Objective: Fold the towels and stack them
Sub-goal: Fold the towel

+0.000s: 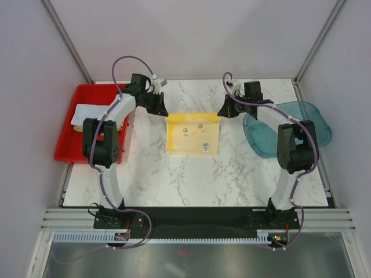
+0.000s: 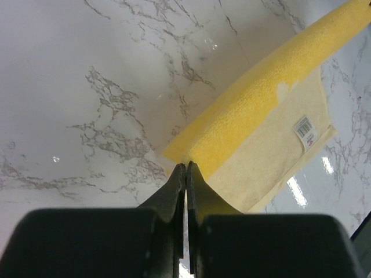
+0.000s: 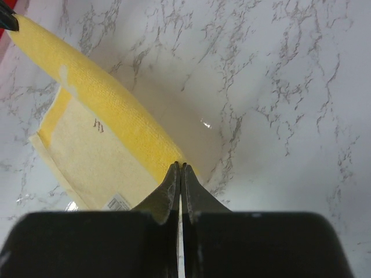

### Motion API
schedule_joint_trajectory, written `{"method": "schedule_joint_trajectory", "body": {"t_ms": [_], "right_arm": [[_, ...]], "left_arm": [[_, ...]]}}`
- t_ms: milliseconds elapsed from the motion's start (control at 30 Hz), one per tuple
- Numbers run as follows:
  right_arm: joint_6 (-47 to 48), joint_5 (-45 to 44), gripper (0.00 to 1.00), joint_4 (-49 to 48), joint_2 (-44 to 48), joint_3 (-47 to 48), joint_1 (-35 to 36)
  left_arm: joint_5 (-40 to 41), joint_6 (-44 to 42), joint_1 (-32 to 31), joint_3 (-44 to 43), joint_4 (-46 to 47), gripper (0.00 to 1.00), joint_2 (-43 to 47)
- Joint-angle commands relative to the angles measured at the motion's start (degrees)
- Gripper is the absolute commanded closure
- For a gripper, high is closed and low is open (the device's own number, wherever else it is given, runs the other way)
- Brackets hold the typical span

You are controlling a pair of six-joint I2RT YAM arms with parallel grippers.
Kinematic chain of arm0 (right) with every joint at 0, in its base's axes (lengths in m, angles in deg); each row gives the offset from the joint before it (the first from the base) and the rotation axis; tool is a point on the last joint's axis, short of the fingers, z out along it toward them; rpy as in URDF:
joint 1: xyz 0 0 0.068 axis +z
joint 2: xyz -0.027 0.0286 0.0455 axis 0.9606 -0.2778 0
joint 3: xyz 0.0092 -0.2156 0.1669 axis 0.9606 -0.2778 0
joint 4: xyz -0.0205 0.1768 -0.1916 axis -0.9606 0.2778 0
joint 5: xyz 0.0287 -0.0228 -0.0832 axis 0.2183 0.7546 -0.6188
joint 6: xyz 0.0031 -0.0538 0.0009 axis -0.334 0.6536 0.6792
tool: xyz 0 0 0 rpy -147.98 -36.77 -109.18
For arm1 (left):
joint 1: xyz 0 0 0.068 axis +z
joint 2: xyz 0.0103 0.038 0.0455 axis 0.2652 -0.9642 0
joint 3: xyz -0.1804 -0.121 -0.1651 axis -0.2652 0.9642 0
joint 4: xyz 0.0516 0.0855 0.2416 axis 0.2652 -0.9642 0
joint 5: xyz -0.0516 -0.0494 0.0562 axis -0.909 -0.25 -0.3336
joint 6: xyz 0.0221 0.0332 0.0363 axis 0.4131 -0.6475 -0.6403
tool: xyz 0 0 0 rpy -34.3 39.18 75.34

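Note:
A yellow towel [image 1: 193,134] lies in the middle of the marble table, printed face up, with its far edge raised. My left gripper [image 1: 164,111] is shut on the far-left corner and my right gripper [image 1: 223,111] on the far-right corner. The left wrist view has the left gripper [image 2: 185,165] pinching the towel [image 2: 255,110], whose yellow edge is stretched taut while the pale side with a label hangs to the table. My right gripper [image 3: 181,165] pinches the same towel [image 3: 110,98] in the right wrist view. More towels [image 1: 87,114], white over yellow-green, rest in the red tray.
The red plastic tray [image 1: 68,152] stands at the table's left edge, beside the left arm. A translucent teal bin [image 1: 316,119] sits at the right edge under the right arm. Grey walls enclose the table on three sides.

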Motion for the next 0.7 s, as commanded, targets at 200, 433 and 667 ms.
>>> {"method": "schedule_joint_trajectory", "body": {"t_ms": [200, 433, 667], "right_arm": [[-5.19, 1.76, 1.00, -3.47, 12.02, -10.76, 0.21], [-7.65, 1.41, 1.00, -4.00, 18.00, -19.81, 1.62], [-10.11, -0.96, 1.00, -6.10, 23.54, -27.73, 4.34]], "left_arm": [[0.29, 4.48, -0.99, 11.86, 3.87, 0.98, 11.48], [0.47, 5.62, -2.13, 21.52, 5.89, 0.98, 16.85], [0.82, 5.71, -3.27, 28.13, 6.69, 0.98, 21.16]]}}
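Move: Both hands hold the towel's far edge up at its corners. The near edge it is being taken to lies, for the left hand, about 18 cm back, hardly to either side, and 9 cm below; for the right hand, likewise about 18 cm back, 1 cm left and 9 cm below. The white label is 15 cm back and 8 cm left of the right hand. The white towel stack sits level with the left hand, some 37 cm to its left. Back towards the robot both hands travel together, about 11 cm, drawing the pinched far edge over the rest of the towel towards its near edge. They stay nearly level at first and ease down towards the end, the left by about 2 cm; both wrists tip slightly steeper and the fingers keep their grip. ##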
